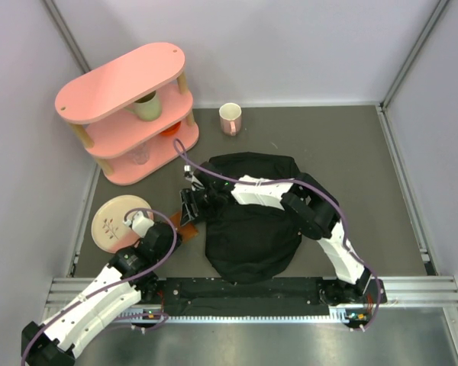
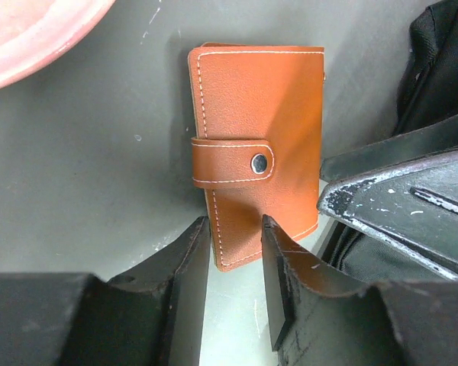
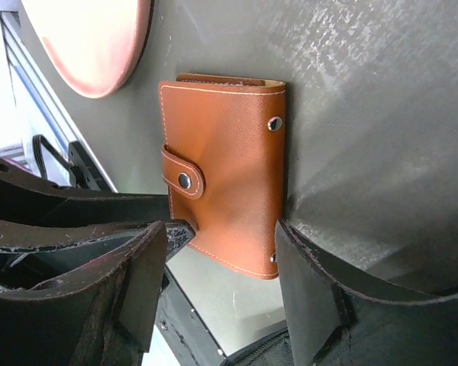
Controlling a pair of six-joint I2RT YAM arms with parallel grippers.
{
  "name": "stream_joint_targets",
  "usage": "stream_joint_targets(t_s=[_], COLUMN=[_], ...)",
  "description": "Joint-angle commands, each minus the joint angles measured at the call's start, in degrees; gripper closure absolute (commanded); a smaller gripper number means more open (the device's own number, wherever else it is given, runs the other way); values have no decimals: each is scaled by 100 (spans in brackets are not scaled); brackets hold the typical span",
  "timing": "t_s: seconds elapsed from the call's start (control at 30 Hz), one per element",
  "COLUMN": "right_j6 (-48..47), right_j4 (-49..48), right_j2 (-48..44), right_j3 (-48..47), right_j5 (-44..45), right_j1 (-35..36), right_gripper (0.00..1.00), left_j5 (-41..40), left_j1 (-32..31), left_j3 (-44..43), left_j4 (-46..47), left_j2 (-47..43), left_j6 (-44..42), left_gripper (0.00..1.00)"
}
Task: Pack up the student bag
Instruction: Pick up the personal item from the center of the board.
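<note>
The student bag [image 1: 252, 229] lies flat and black in the middle of the table, under my right arm. Left of it a brown leather wallet [image 2: 256, 145] with a snap strap lies flat on the grey table. My left gripper [image 2: 235, 255] is open with a narrow gap, and the wallet's near end sits just between its tips. From the bag's side my right gripper [image 3: 227, 267] is part open, straddling the wallet [image 3: 225, 168] across its width. One of its fingers [image 2: 397, 206] shows in the left wrist view. From above, both grippers [image 1: 177, 229] [image 1: 191, 207] meet over the wallet [image 1: 189, 231].
A pink plate [image 1: 118, 221] lies just left of the wallet. A pink three-tier shelf [image 1: 122, 80] at the back left holds a green mug [image 1: 146, 107] and a glass [image 1: 140, 156]. A pink-rimmed mug [image 1: 230, 118] stands at the back. The metal rail [image 1: 252, 293] runs along the near edge.
</note>
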State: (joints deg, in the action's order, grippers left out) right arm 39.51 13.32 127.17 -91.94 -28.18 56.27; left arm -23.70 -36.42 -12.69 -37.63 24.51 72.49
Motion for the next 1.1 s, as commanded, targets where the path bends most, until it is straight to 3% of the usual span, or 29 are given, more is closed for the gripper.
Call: stream_joint_targets(t_s=[0.0, 0.23, 0.27, 0.33, 0.53, 0.73, 0.93, 1.07], right_j6=[-83, -92, -92, -83, -154, -198, 223, 540], right_j4=[311, 268, 224, 215, 180, 171, -224, -576], right_j2=[150, -8, -35, -131, -719, -1974, -3678, -4698], right_j3=[-17, 71, 88, 141, 238, 317, 1528, 2774], right_j5=[94, 85, 76, 111, 366, 752, 1359, 1360], right_j1=[33, 42, 33, 42, 24, -247, -617, -1003], right_gripper=[42, 42, 42, 42, 41, 23, 19, 17], left_j5=[-178, -336, -363, -407, -618, -679, -390, 128], left_j1=[30, 30, 30, 30, 30, 30, 30, 30], left_j3=[-173, -234, -243, -287, -462, -928, -1578, -1912], left_j4=[115, 1, -16, -95, -315, -298, 202, 1026], left_j2=[-61, -52, -52, -61, -245, -561, -571, -325], left_j6=[90, 99, 108, 134, 125, -392, -1368, -1983], left_gripper=[64, 82, 92, 99, 100, 100, 100, 100])
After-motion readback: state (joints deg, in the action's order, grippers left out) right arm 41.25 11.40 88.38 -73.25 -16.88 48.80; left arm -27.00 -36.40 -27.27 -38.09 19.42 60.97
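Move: The personal item, a brown snap wallet, lies low on the board with its middle about 4 cm ahead of the left hand, 1 cm to its right and 2 cm below; its near left edge is already between the left fingers. From the right hand, its middle is 2 cm to the left, level front to back and 2 cm lower. The plate's middle is some 18 cm left of the left hand and 4 cm farther out, the black bag's about 22 cm right and 6 cm farther out. Easing barely a centimetre left, the left hand shuts its half-open fingers and pinches the wallet's near left edge, then lifts it about 11 cm, slightly forward, the fingertips tipping up some 15 degrees. Once the left has closed, the right hand widens its fingers and backs away from the wallet, up about 18 cm and to the right towards the bag, with a smaller forward part. ##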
